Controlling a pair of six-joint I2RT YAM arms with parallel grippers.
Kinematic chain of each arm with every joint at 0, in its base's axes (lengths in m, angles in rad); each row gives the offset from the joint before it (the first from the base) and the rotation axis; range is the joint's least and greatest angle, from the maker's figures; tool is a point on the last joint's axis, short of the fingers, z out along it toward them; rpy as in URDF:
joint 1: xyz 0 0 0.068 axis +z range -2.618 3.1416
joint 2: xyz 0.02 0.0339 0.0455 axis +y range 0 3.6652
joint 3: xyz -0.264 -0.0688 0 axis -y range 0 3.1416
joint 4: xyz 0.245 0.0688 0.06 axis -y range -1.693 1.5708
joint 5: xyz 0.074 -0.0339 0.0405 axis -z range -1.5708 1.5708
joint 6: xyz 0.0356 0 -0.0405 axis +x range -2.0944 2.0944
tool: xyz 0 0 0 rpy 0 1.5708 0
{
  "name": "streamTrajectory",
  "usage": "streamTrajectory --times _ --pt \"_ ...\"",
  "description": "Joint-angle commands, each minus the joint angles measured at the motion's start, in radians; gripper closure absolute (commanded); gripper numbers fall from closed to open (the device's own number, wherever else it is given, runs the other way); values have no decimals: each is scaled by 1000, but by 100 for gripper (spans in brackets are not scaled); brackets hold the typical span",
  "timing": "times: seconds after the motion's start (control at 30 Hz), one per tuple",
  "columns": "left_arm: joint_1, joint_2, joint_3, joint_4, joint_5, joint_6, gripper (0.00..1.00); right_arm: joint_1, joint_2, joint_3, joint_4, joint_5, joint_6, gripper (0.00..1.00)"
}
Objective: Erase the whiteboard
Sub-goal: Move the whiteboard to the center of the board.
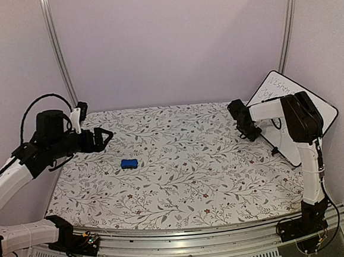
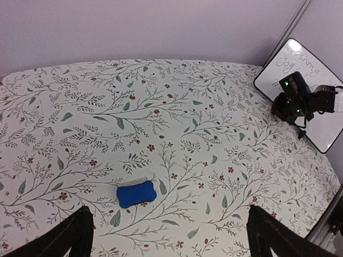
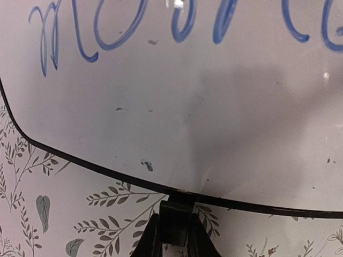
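Note:
The whiteboard [image 1: 298, 103] leans tilted at the table's right edge, with handwriting near its top. It also shows in the left wrist view [image 2: 316, 80]. In the right wrist view the whiteboard [image 3: 177, 107] fills the frame, with blue writing. My right gripper [image 3: 174, 235] is shut on the board's small black foot [image 3: 174, 217] at its lower rim. In the top view the right gripper [image 1: 247, 125] is at the board's left edge. The blue eraser [image 1: 129, 163] lies on the cloth left of centre. My left gripper [image 1: 104, 137] is open and empty, up and left of the eraser [image 2: 136, 194].
The table carries a floral cloth [image 1: 187, 175]. Metal posts [image 1: 59, 54] stand at the back corners against plain walls. A metal rail [image 1: 187, 246] runs along the near edge.

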Motion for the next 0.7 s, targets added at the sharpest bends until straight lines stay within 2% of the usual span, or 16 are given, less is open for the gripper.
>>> streamTrajectory --times 0.0,0.4,0.53,0.67 --pt "9 -48 -3 -23 -55 -55 0 74 -13 -54 -38 -46 -17 100" --pt "9 -122 -21 -64 -114 -153 0 281 -22 -54 9 -76 -56 100" --pt "8 -119 -15 -63 -114 -180 0 336 -10 -32 31 -76 -59 100" --pt "8 -82 29 -81 -172 -172 0 368 29 14 29 -92 -57 100"
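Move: The centre of the table, where the whiteboard is being taken, lies about 33 cm to the left of the right hand and 7 cm back from it. The whiteboard's middle is roughly 19 cm to that hand's right, 8 cm ahead and some 8 cm higher; its second black clip is 10 cm right and 8 cm back. The blue eraser is some 55 cm left and 9 cm back. From the left hand the table centre is about 23 cm right, 12 cm ahead, far below. The whiteboard, still pinched by the black clip on its lower edge, is dragged left towards the table centre by the right hand, about 15 cm and gathering speed, while drawing back some 5 cm at an even height. The wrist turns counter-clockwise about 20 degrees on the way. The open, empty left hand drifts about 3 cm left and a little up. ##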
